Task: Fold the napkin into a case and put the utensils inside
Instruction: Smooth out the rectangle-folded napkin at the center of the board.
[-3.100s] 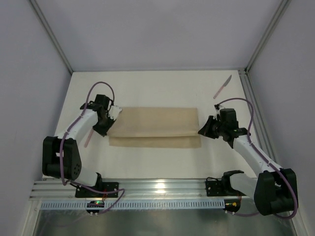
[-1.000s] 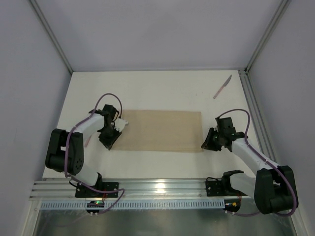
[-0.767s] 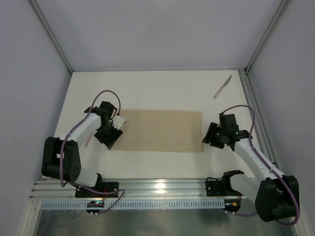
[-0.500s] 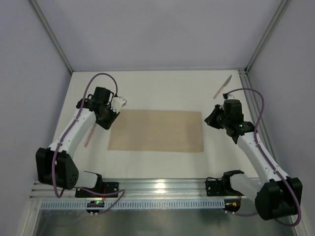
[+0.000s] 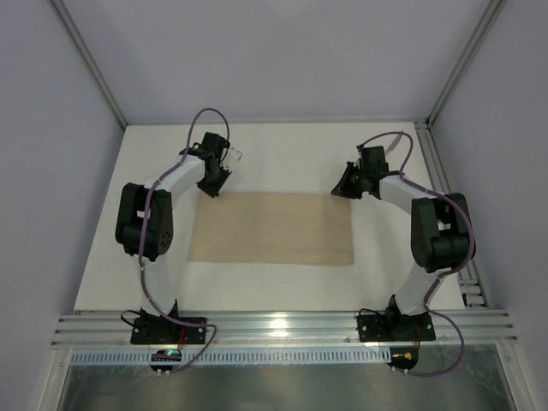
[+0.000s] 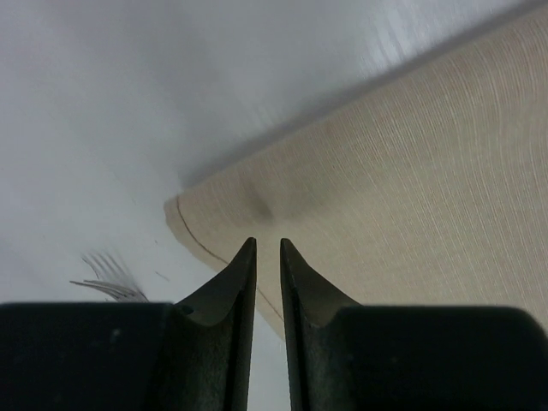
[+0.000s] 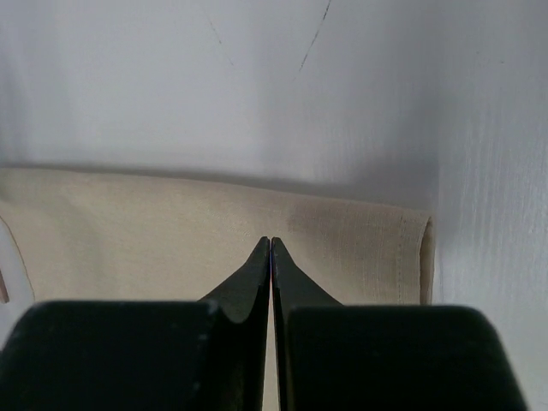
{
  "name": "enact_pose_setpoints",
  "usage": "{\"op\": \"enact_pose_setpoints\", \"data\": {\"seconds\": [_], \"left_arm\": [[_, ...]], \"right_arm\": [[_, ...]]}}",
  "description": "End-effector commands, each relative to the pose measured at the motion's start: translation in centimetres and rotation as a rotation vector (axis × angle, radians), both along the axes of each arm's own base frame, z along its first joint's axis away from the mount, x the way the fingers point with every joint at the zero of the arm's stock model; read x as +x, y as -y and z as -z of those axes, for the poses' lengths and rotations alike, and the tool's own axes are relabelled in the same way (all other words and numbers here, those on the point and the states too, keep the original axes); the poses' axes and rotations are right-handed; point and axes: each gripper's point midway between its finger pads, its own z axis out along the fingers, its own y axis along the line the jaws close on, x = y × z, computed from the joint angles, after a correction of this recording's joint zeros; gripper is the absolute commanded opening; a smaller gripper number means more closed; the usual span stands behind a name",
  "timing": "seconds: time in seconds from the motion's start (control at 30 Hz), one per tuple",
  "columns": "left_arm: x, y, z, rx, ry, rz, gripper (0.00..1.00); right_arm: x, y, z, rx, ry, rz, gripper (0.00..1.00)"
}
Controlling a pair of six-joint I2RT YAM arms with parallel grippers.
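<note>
The napkin [image 5: 270,227] lies flat on the white table as a beige folded rectangle. My left gripper [image 5: 211,190] hovers over its far left corner [image 6: 175,208], jaws a narrow gap apart with nothing between them [image 6: 267,241]. My right gripper [image 5: 339,192] is at the far right corner, tips pressed together [image 7: 271,240] just over the cloth [image 7: 128,231], with no cloth seen pinched. Of the utensils, a knife shows in part at the table's far right, and thin silvery tines [image 6: 107,276] show on the table left of the napkin corner in the left wrist view. In the top view both arms cover the spots beside the napkin.
A metal frame post [image 5: 432,141] runs along the table's right side and a rail [image 5: 274,325] along the near edge. Grey walls close the back and both sides. Bare white table [image 5: 282,154] stretches beyond the napkin's far edge.
Both arms have swung from the napkin's near corners up to its far corners. The right gripper has shut. The napkin's loose fold of three seconds ago now lies flat.
</note>
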Motion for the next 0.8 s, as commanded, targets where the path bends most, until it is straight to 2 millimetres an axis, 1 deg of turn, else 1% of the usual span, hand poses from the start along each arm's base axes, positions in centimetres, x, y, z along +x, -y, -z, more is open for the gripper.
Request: {"op": "enact_pose_setpoints", "data": {"seconds": [0.0,0.03,0.07,0.17,0.3,0.37,0.4,0.43,0.5,0.57,0.67,0.7,0.77], "left_arm": [[2.8,-0.2,0.3,0.013,0.061,-0.048,0.17],[3.2,-0.4,1.2,0.015,0.054,-0.057,0.17],[3.3,-0.5,1.7,0.020,0.047,-0.059,0.18],[3.3,-1.1,3.3,0.032,0.010,-0.079,0.17],[3.5,-2.3,4.3,0.034,-0.007,-0.115,0.18],[3.6,-2.4,4.8,0.032,-0.013,-0.124,0.18],[3.5,-2.4,5.0,0.032,-0.016,-0.123,0.18],[3.5,-2.4,5.2,0.029,-0.022,-0.123,0.18],[3.4,-2.3,5.6,0.026,-0.039,-0.122,0.18],[3.3,-2.2,5.8,0.020,-0.043,-0.121,0.18],[3.4,-1.7,5.5,-0.008,-0.036,-0.118,0.19],[3.5,-1.5,5.1,-0.022,-0.029,-0.115,0.19],[3.4,-0.7,4.7,-0.059,-0.032,-0.104,0.20]], "right_arm": [[1.9,-1.1,-0.4,0.040,0.025,-0.007,0.04],[2.1,-1.0,0.0,0.033,0.017,-0.003,0.04],[2.0,-0.9,0.8,0.024,-0.002,-0.002,0.04],[2.2,-0.3,1.8,-0.011,-0.023,0.015,0.04],[2.1,0.5,2.9,-0.064,-0.046,0.037,0.04],[2.3,1.3,3.4,-0.098,-0.057,0.052,0.03],[2.2,1.5,4.1,-0.108,-0.073,0.054,0.04],[2.4,2.0,4.2,-0.106,-0.077,0.063,0.03],[2.4,2.1,4.1,-0.091,-0.080,0.066,0.04],[2.8,2.9,3.5,-0.109,-0.066,0.088,0.04],[3.2,3.5,2.4,-0.131,-0.053,0.090,0.04],[3.2,3.5,2.1,-0.135,-0.051,0.084,0.04],[3.4,3.8,0.4,-0.159,-0.018,0.081,0.04]]}}
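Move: The napkin's far-left corner lies about 4 cm ahead of the left hand, 4 cm to its left and 4 cm below. The fork lies some 14 cm left and 8 cm back of that hand. From the right hand the napkin's far-right corner is roughly 2 cm ahead, 4 cm right and 5 cm down. The knife is about 15 cm ahead of that hand and 15 cm to its right. Both hands sink some 4 cm onto the napkin's far corners, left reaching forward, right then sliding right. ##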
